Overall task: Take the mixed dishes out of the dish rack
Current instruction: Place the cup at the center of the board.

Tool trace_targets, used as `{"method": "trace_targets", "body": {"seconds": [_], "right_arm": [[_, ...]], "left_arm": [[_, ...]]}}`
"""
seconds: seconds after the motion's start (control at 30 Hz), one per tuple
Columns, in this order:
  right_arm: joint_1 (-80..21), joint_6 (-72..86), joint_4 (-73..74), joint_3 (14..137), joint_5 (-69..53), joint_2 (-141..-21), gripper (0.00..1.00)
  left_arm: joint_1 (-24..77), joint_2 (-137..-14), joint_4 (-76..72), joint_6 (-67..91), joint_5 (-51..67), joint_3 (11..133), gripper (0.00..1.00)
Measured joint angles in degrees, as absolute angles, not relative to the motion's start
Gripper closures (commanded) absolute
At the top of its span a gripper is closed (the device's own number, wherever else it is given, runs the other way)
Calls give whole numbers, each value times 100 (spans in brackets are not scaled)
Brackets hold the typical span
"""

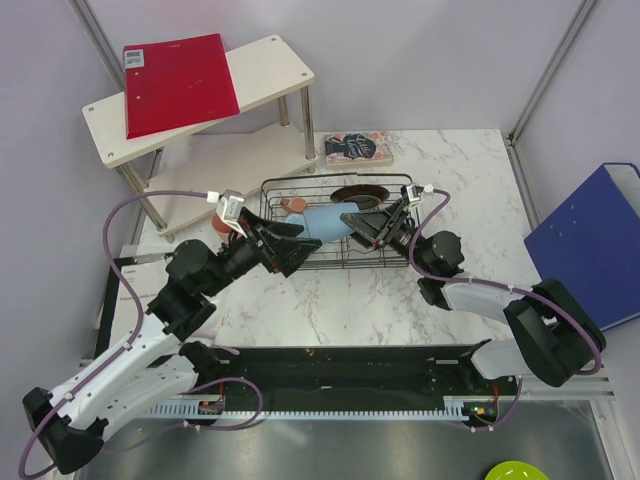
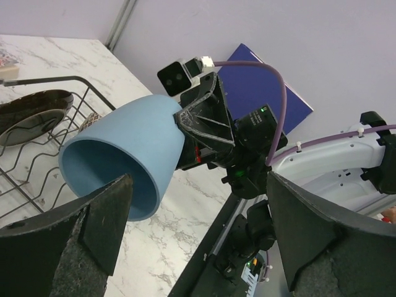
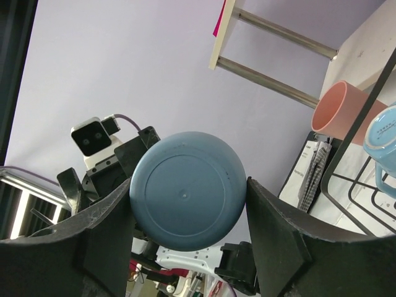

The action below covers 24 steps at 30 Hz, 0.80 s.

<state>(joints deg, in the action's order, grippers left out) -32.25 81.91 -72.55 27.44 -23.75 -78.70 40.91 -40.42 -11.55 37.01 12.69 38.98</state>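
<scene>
The blue cup (image 1: 325,222) lies sideways in the air over the dish rack (image 1: 335,185). My right gripper (image 3: 189,195) is shut on it, with both fingers pressed against its base end (image 3: 185,189). My left gripper (image 2: 198,229) stands open on the other side, facing the cup's mouth (image 2: 117,167). The rim is close to one finger (image 2: 93,229) and nothing is held. In the rack a dark red-brown plate (image 1: 358,192) stands upright, with a salmon-pink mug (image 3: 343,108) and a light-blue mug (image 3: 383,139) as well.
A white two-tier shelf (image 1: 270,60) with a red folder (image 1: 178,82) stands at the back left. A small book (image 1: 357,148) lies behind the rack. A blue binder (image 1: 590,245) sits at the right edge and a lime-green dish (image 1: 515,470) at the bottom right.
</scene>
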Motion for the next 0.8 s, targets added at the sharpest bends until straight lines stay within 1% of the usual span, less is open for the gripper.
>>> {"method": "trace_targets", "body": {"seconds": [0.17,0.27,0.3,0.37,0.4,0.43,0.47,0.5,0.53,0.57,0.6,0.63,0.67,0.7,0.77,0.8], "right_arm": [[-3288,8189,-7286,2746,-2416,-7867,100],[-3393,8182,-7286,2773,-2473,-7865,100],[-3441,8176,-7286,2801,-2495,-7865,100],[-3509,8162,-7286,2860,-2543,-7859,100],[-3544,8145,-7286,2886,-2569,-7846,100],[-3564,8130,-7288,2899,-2582,-7830,100],[-3579,8097,-7286,2908,-2593,-7791,100],[-3579,8003,-7255,2908,-2591,-7752,100],[-3579,7972,-7229,2908,-2600,-7723,100],[-3575,7948,-7244,2908,-2620,-7682,96],[-3577,7911,-7242,2908,-2628,-7623,53],[-3579,7839,-7223,2908,-2635,-7557,28],[-3592,7734,-7177,2908,-2657,-7461,7],[-3599,7636,-7052,2908,-2672,-7338,2],[-3605,7146,-6423,2965,-2648,-6949,2],[-3605,6827,-5846,3072,-2585,-6700,2]], "left_arm": [[4091,-4270,-1267,3793,1372,3822,9],[4091,-4427,-1326,3839,1426,3804,22],[4091,-4473,-1356,3859,1450,3804,34],[4091,-4547,-1389,3913,1529,3804,49],[4091,-4563,-1396,3940,1544,3798,63],[4091,-4571,-1409,3957,1562,3785,71],[4091,-4574,-1409,3959,1570,3771,89],[4091,-4571,-1439,3994,1616,3765,98],[4093,-4565,-1483,4029,1653,3765,98],[4115,-4545,-1531,4073,1717,3765,98],[4136,-4512,-1566,4084,1758,3771,98],[4141,-4480,-1549,4080,1780,3787,98],[4158,-4449,-1476,4066,1822,3833,98],[4180,-4445,-1361,4027,1855,3918,98],[4182,-4484,-840,3874,1772,4224,98],[4169,-4525,-493,3800,1675,4418,98]]}}
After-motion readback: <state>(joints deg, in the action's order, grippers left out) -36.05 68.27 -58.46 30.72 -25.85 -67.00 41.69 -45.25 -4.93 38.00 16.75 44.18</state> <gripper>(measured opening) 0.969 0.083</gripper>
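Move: The blue cup, already held near its base by the right hand, has its open mouth just before the left hand's open fingers; its middle lies about 5 cm ahead of that hand, 4 cm to its right and 2 cm lower. From the right hand the cup's middle is some 5 cm left, 1 cm back and 2 cm up. In the rack, the blue mug stands roughly 15 cm ahead of the left hand, 5 cm left and 24 cm down; the brown bowl is about 25 cm ahead, 13 cm right and as low. The left fingers shut on the blue cup's rim, pinching its wall with one finger inside the mouth, after the hand slides about 2 cm right and dips some 2.5 cm, most of which it then regains. The right hand draws back and up, nearly 4 cm and 3.5 cm, bringing the cup along, tips its fingers up some 10 degrees and at the very end opens to let go of the base. ##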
